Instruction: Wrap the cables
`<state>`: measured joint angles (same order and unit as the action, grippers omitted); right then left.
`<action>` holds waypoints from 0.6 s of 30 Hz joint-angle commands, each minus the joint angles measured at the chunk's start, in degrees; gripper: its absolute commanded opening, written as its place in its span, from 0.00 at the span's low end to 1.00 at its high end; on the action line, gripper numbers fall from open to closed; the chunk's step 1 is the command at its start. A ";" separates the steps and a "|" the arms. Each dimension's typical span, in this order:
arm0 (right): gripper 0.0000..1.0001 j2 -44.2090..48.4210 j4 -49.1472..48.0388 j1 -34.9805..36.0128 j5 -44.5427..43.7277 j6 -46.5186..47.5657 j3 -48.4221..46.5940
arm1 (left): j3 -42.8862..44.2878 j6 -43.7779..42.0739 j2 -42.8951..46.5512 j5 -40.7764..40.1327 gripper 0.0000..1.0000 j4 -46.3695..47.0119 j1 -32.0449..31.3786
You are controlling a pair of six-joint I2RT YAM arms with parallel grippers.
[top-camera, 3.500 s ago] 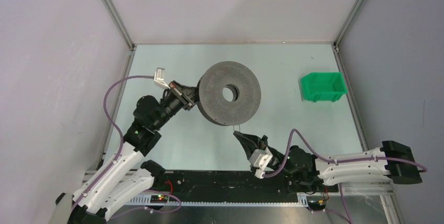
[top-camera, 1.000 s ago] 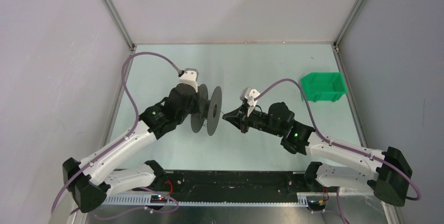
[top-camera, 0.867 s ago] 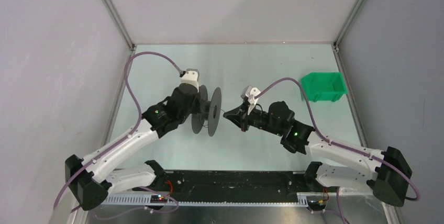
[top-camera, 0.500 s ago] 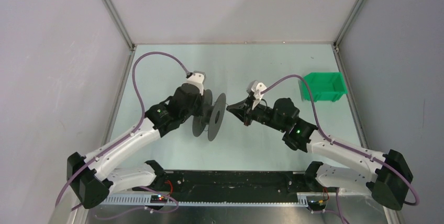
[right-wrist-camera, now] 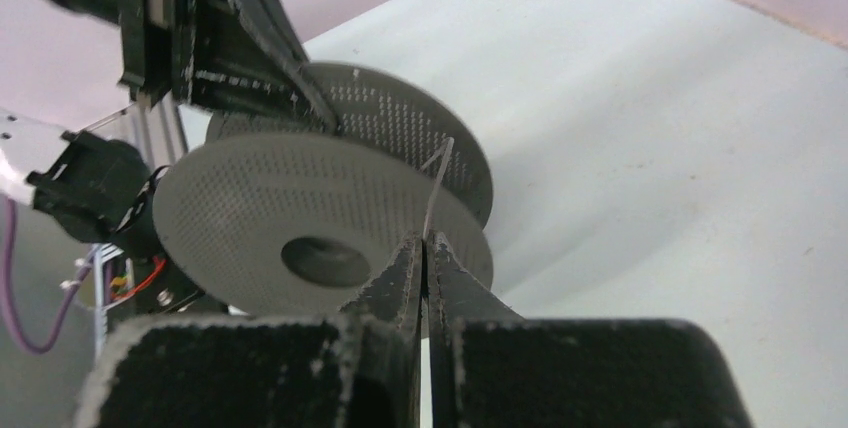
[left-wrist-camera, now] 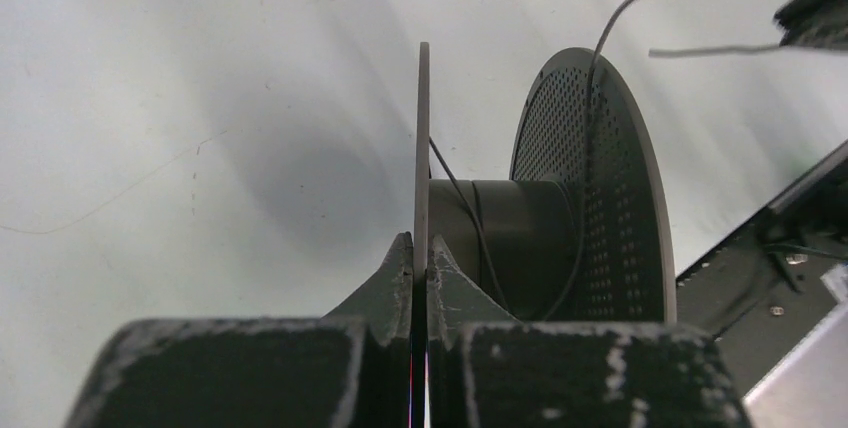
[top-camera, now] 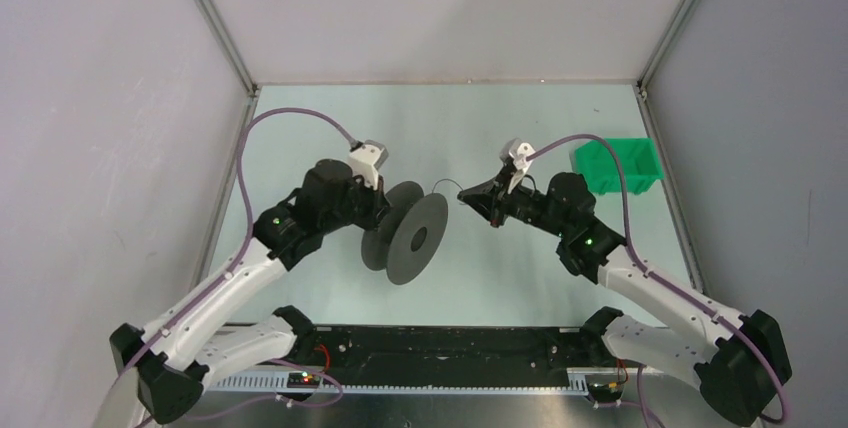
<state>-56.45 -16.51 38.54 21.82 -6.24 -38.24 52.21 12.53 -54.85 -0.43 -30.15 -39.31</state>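
Note:
A dark grey perforated spool [top-camera: 418, 236] hangs above the table, its flanges tilted. My left gripper [top-camera: 378, 210] is shut on the rim of one thin flange [left-wrist-camera: 422, 148], the fingertips pinching it from both sides. The cable [left-wrist-camera: 592, 98], a very thin black wire, runs over the hub [left-wrist-camera: 500, 238] between the flanges and out to the right. My right gripper [top-camera: 466, 192] sits to the right of the spool, apart from it, shut on the cable [right-wrist-camera: 434, 188], whose free end sticks up past the tips [right-wrist-camera: 424, 243]. Between spool and right gripper the cable [top-camera: 447, 183] arcs slackly.
A green bin [top-camera: 617, 165] stands at the right side of the table, just behind the right arm's purple hose [top-camera: 590, 143]. Grey walls close in the left, back and right. A black rail [top-camera: 450, 343] runs along the near edge between the arm bases.
The right gripper has drawn back to the right and farther up the table, pulling the cable out. The left arm has swung the spool toward the near edge and turned its face more toward the camera.

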 commanded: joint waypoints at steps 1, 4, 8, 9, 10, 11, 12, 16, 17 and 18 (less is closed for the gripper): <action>0.00 2.22 -0.54 -1.93 5.47 -3.74 2.13 | 1.08 2.56 3.21 13.32 0.00 4.38 4.82; 0.00 1.79 -0.90 -5.57 9.91 -7.78 2.46 | 0.96 4.04 5.64 18.18 0.00 5.39 7.39; 0.00 3.08 -0.38 -7.74 14.21 -9.52 2.51 | 0.67 8.00 8.14 25.56 0.00 7.71 12.05; 0.00 3.35 -0.46 -8.12 14.74 -9.85 2.62 | 0.56 9.69 8.38 26.35 0.00 8.74 13.20; 0.00 3.84 -1.44 -8.39 14.96 -10.29 3.12 | 0.29 10.75 8.71 28.18 0.00 9.47 13.73; 0.00 4.00 -2.40 -8.90 15.23 -11.76 3.50 | 0.10 12.71 8.84 29.95 0.00 11.23 14.72; 0.00 4.02 -4.30 -9.18 15.34 -12.60 4.31 | -0.37 13.75 9.18 30.70 0.00 12.25 14.97; 0.00 3.21 -7.70 -10.28 17.75 -16.63 4.66 | -1.52 20.25 9.78 34.57 0.00 17.55 16.72; 0.00 3.08 -8.16 -10.34 18.26 -18.09 4.66 | -1.73 22.77 10.14 35.24 0.00 19.49 17.25; 0.00 3.00 -9.76 -10.34 18.65 -20.17 4.77 | -2.43 24.19 10.39 35.50 0.00 20.69 17.71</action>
<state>-53.47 -19.57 28.67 36.93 -19.66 -33.58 50.46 26.89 -46.15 28.25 -20.38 -23.40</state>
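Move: The left fingers pinch the rim of the spool's near flange; the spool's middle lies roughly 5 cm to their right, 5 cm below and about 1 cm ahead. The cable, held near its end in the right fingers, is some 14 cm to the left hand's right, 3 cm ahead and 3 cm higher. From the right hand the spool's middle is about 9 cm to the left, 2 cm back and 8 cm below. Upward goes the left hand, about 8 cm and gaining pace after a slow start, still pinching the flange and rolling some 30 degrees so its left side drops and the spool's outer face turns up. The right hand keeps its shut grip on the cable, easing 2 cm or so to the right and a little back and down while tipping downward, with the spool rim rising close to its fingertips. ##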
